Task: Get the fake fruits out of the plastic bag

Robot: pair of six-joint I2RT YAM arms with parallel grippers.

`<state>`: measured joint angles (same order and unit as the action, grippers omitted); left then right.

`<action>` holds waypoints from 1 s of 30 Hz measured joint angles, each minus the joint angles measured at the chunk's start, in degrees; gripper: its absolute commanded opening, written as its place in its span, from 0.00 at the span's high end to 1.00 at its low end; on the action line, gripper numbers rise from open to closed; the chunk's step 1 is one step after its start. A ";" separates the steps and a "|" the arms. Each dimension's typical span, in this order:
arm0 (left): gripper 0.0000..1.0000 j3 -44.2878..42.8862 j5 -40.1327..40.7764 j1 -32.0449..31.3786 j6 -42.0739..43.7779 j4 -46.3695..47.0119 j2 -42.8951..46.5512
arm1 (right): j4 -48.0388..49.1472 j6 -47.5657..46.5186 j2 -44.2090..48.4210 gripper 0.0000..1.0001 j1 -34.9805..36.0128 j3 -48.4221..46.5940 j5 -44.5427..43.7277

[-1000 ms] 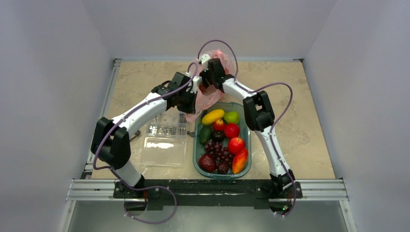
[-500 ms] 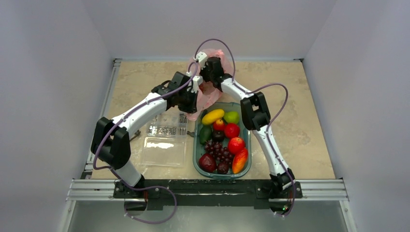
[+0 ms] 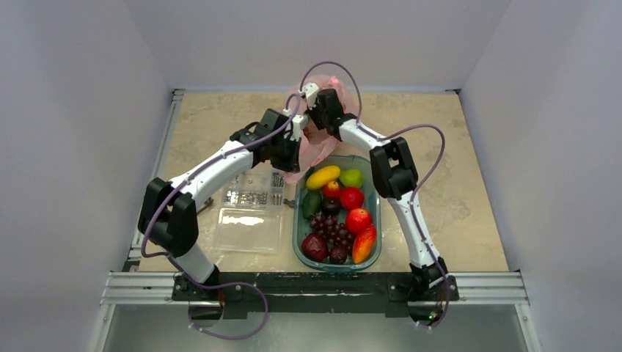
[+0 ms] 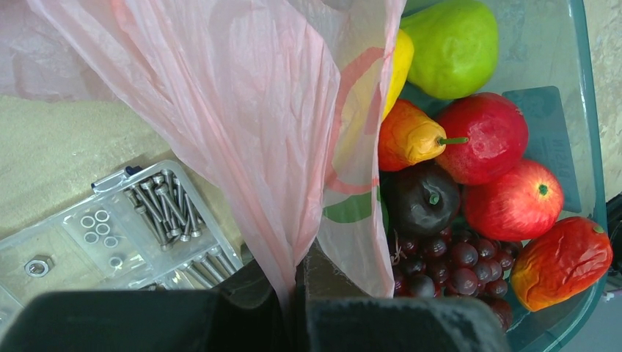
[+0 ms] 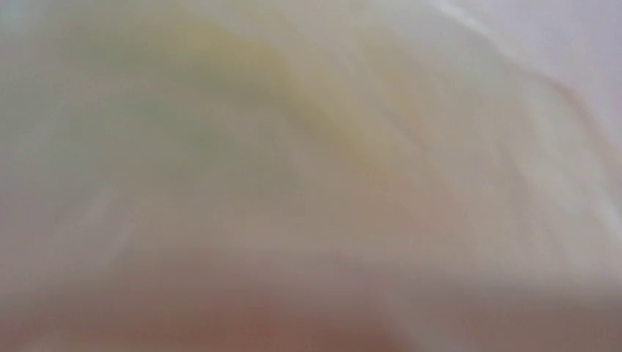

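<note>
The pink plastic bag [image 3: 321,150] hangs lifted at the back of the table, just beyond the green tray [image 3: 296,220]. My left gripper [image 3: 295,150] is shut on its film. In the left wrist view the film [image 4: 242,110] is pinched between the jaws of the left gripper [image 4: 297,293]. My right gripper [image 3: 317,128] reaches into the bag's mouth, and its fingers are hidden by the film. The right wrist view is only blurred pale film with faint yellow and green. No fruit shows clearly inside the bag. The tray holds a red apple [image 4: 513,202], a mango [image 4: 561,260] and a plum [image 4: 422,198].
The tray also holds a stubby yellow fruit [image 3: 323,176], a green apple [image 4: 451,44] and dark purple grapes [image 4: 455,260]. A clear plastic box of screws [image 3: 253,209] lies left of the tray, and it also shows in the left wrist view [image 4: 132,220]. White walls surround the table.
My right wrist shifted slightly left at the bag's mouth, then back right. The left arm and the tray fruits have not moved.
</note>
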<state>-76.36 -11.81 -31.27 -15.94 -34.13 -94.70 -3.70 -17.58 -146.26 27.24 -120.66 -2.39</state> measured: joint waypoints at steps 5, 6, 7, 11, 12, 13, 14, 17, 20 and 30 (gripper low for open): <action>1.00 0.00 0.00 0.00 0.00 0.04 0.00 | -1.88 3.04 7.78 1.00 0.09 5.66 -1.20; 1.00 0.00 0.02 0.00 0.00 0.07 0.00 | -1.84 3.65 9.57 1.00 0.13 6.80 -1.25; 1.00 0.00 0.02 0.00 0.00 0.09 0.02 | -1.79 4.33 11.56 1.00 0.13 8.11 -1.29; 1.00 0.02 0.15 0.00 0.00 0.13 0.59 | -0.83 5.77 15.72 0.94 0.20 10.14 -1.25; 1.00 0.07 0.35 0.00 0.00 0.15 0.94 | -0.33 5.97 15.82 0.93 0.22 10.05 -1.09; 1.00 0.15 0.61 0.00 0.02 0.17 1.42 | -0.11 5.97 15.61 0.92 0.22 9.66 -1.07; 1.00 0.31 0.90 0.00 0.04 0.24 1.97 | -0.15 5.95 15.13 0.91 0.22 9.09 -1.07; 1.00 0.52 1.84 0.11 0.50 0.72 3.56 | -0.61 6.10 11.96 0.83 0.22 5.95 -1.16; 1.00 -1.14 1.05 1.20 0.37 0.00 3.41 | -1.70 7.15 9.44 0.78 0.22 4.22 -1.07; 1.00 -49.77 -9.03 7.04 -4.79 -7.72 -19.87 | -2.62 20.20 10.21 0.65 -0.96 7.52 -0.35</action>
<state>-126.13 -20.84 -24.23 -20.73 -41.85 -114.56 -6.33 2.61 -136.05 26.28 -113.14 -2.74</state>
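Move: The right hand, shut and empty inside the bag, has the red grapes about 3 cm back, 7 cm left and slightly below; the green grapes lie some 3 cm ahead and 6 cm left, the banana roughly 6 cm ahead and 4 cm left. The left hand pinches the bag's near rim; from it the red grapes are about 20 cm ahead, 3 cm right and 11 cm below, with the tray's yellow mango 3 cm ahead, 9 cm right, 10 cm below. Left lifts the pinched bag rim about 17 cm and forward; right rises 10 cm, re-sinks halfway, fingers opening. ##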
